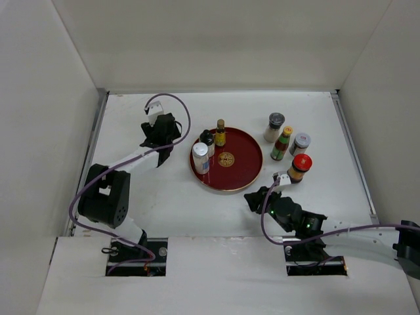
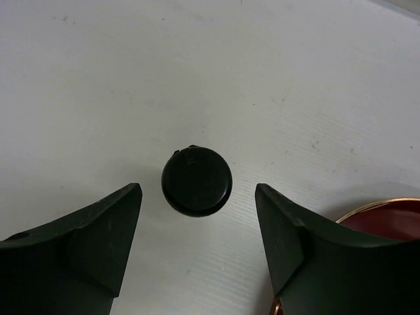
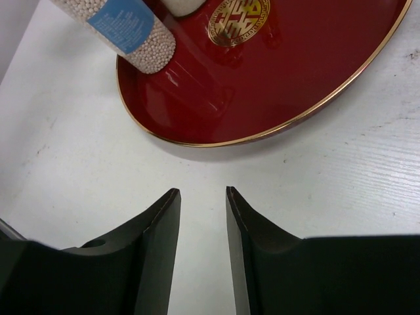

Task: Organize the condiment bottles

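A black-capped bottle stands on the white table left of the red tray, seen from above in the left wrist view. My left gripper hangs over it, open, one finger on each side of the cap, not touching it. In the top view that gripper hides the bottle. Three bottles stand on the tray's left part: white-capped, black-capped and a brown one. My right gripper hovers in front of the tray, jaws a narrow gap apart with nothing between them.
Right of the tray stand a grey-capped jar, a green bottle with a yellow cap, a silver-capped jar and a red-capped jar. The tray's gold rim lies just ahead of the right fingers. White walls enclose the table.
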Available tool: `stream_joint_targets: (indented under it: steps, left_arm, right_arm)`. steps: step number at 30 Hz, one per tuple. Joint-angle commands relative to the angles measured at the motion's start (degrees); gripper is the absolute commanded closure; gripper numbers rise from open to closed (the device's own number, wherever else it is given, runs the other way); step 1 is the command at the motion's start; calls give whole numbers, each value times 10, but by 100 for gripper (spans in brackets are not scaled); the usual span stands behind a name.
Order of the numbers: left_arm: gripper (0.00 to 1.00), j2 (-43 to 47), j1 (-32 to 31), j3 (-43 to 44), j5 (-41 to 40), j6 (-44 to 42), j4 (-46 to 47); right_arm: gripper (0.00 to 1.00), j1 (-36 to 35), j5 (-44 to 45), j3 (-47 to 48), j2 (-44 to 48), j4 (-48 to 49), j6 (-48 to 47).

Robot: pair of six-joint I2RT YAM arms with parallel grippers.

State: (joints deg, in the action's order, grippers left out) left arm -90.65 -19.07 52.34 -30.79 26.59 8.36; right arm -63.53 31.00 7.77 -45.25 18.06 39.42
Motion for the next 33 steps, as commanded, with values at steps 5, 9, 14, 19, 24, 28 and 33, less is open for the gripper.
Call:
stream_joint_targets:
  steps: [5,9,14,19,24,28,33]
  left_arm:
    - [45,-21,14,43,5,-2,27]
    - [49,-37,22,52,10,-4,27]
    - [69,-38,28,48,12,-4,29]
    - [75,55,19,10,-8,-3,39]
    - [75,247,-21,-31,-30,-7,21]
    - [75,360,-104,-5,-49,-33,-11]
    - [74,356,-258,29,-53,-42,-11]
  right_arm:
    - [55,-8,-2,10,12,23,-1]
    - [53,-8,0,11,11,23,-1]
    - [45,-8,1,8,18,23,-1]
    - [24,-8,3,7,21,23,0]
    - [10,-8,5,5,23,24,1]
    - [8,-8,7,3,27,25,2]
    - [7,-6,19,0,37,22,5]
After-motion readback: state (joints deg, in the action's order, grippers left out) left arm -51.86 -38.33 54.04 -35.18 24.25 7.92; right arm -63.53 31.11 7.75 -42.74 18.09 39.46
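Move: Just ahead of the left hand, roughly 2 cm out and 1 cm left, stands the small black-capped bottle, its middle some 3 cm below the hand. The tray's centre is about 18 cm right and 4 cm back. On it stand the larger black-topped bottle, 12 cm right and 1 cm back, and the white-capped one, 11 cm right and 7 cm back. From the right hand the small bottle is around 20 cm ahead and 27 cm left. Easing about 2 cm forward and slightly left, the left hand closes its fingers on the upper part of the small black-capped bottle, pauses, then sweeps it up nearly 28 cm while pulling back some 14 cm and then swinging right, fingers tipping upward and turning a little clockwise. The right gripper opens wide, practically in place. ##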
